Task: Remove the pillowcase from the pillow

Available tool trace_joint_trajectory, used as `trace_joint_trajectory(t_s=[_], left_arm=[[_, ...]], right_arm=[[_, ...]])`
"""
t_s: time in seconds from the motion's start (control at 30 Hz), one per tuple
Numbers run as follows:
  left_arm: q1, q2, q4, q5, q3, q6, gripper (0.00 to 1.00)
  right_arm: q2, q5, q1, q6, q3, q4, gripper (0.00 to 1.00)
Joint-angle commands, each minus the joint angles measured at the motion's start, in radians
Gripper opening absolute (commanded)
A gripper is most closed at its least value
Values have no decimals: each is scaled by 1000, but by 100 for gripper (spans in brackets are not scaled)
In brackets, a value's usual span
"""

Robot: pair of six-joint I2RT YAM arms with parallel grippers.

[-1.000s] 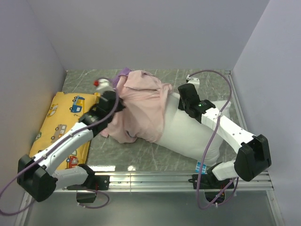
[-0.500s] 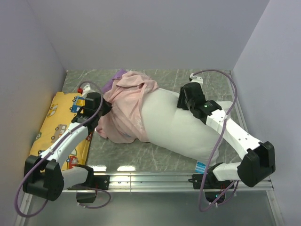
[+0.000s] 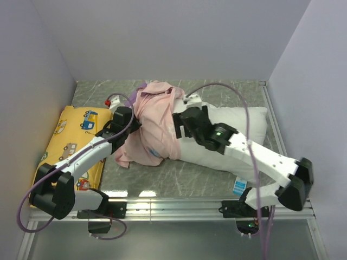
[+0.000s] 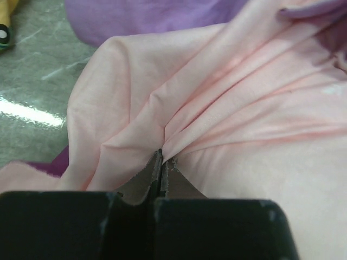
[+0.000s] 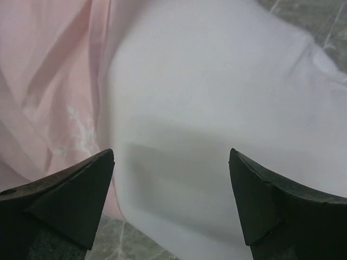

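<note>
The pillowcase (image 3: 154,127) lies bunched over the pillow's left end, pale pink inside out, with purple showing at its far edge (image 4: 162,19). The white pillow (image 3: 238,132) stretches to the right, its blue-white tag (image 3: 239,186) at the near edge. My left gripper (image 3: 135,125) is shut on a fold of the pink fabric (image 4: 217,108), which radiates creases from the fingertips (image 4: 161,157). My right gripper (image 3: 178,125) is open and empty, hovering over the bare pillow (image 5: 217,108) next to the pillowcase's edge (image 5: 54,81).
A yellow cushion (image 3: 68,143) with cartoon vehicles lies along the left wall. Grey walls enclose the marble-patterned table (image 3: 157,179) on three sides. A metal rail (image 3: 179,206) runs along the near edge.
My right arm has swung left across the pillow to the pillowcase's edge. The pillow has shifted to the right and lies flatter. My left gripper has moved slightly right with the fabric.
</note>
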Motion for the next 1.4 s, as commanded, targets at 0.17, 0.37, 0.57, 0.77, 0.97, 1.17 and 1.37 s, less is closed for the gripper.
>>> trace_joint_trajectory(t_s=[0.17,0.37,0.57,0.77,0.97,1.17,1.37], left_arm=[[28,-6,-34,16,39,-18,0],[170,-1,-60,80,78,7,0],[310,18,-56,180,131,24,0],[310,69,-114,189,222,57,1],[177,45,-97,332,271,139,55],[-141,-67,-212,135,282,166,83],[-377,-9,-185,-50,176,56,83]], right_arm=[[260,11,-99,81,-79,38,80],[190,-63,-249,105,-194,93,0],[-15,-256,-411,98,-330,176,0],[-18,-193,-460,134,-323,124,0],[-84,-262,-468,159,-310,127,0],[-91,-262,-461,165,-291,121,0],[-85,-261,-451,168,-274,118,0]])
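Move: The bare part of the white pillow beside the case's hem, where the open right hand will pinch, lies about 5 cm ahead of it, 1 cm right and 10 cm below; the hem's middle is 5 cm ahead, 2 cm left, 10 cm below. The left hand already holds the pillowcase; from it the same hem is some 16 cm right, 1 cm back, 3 cm below, and the purple corner 11 cm ahead, 1 cm left, slightly lower. Down some 9 cm and a little forward, the right hand drops onto the bare pillow, pinches it shut, then draws it right about 9 cm while rolling its left side up. Keeping its grip, the left hand hauls the pillowcase left about 6 cm, forward and slightly up, then opens, lets go and swings right, back and up over the case towards the hem. ##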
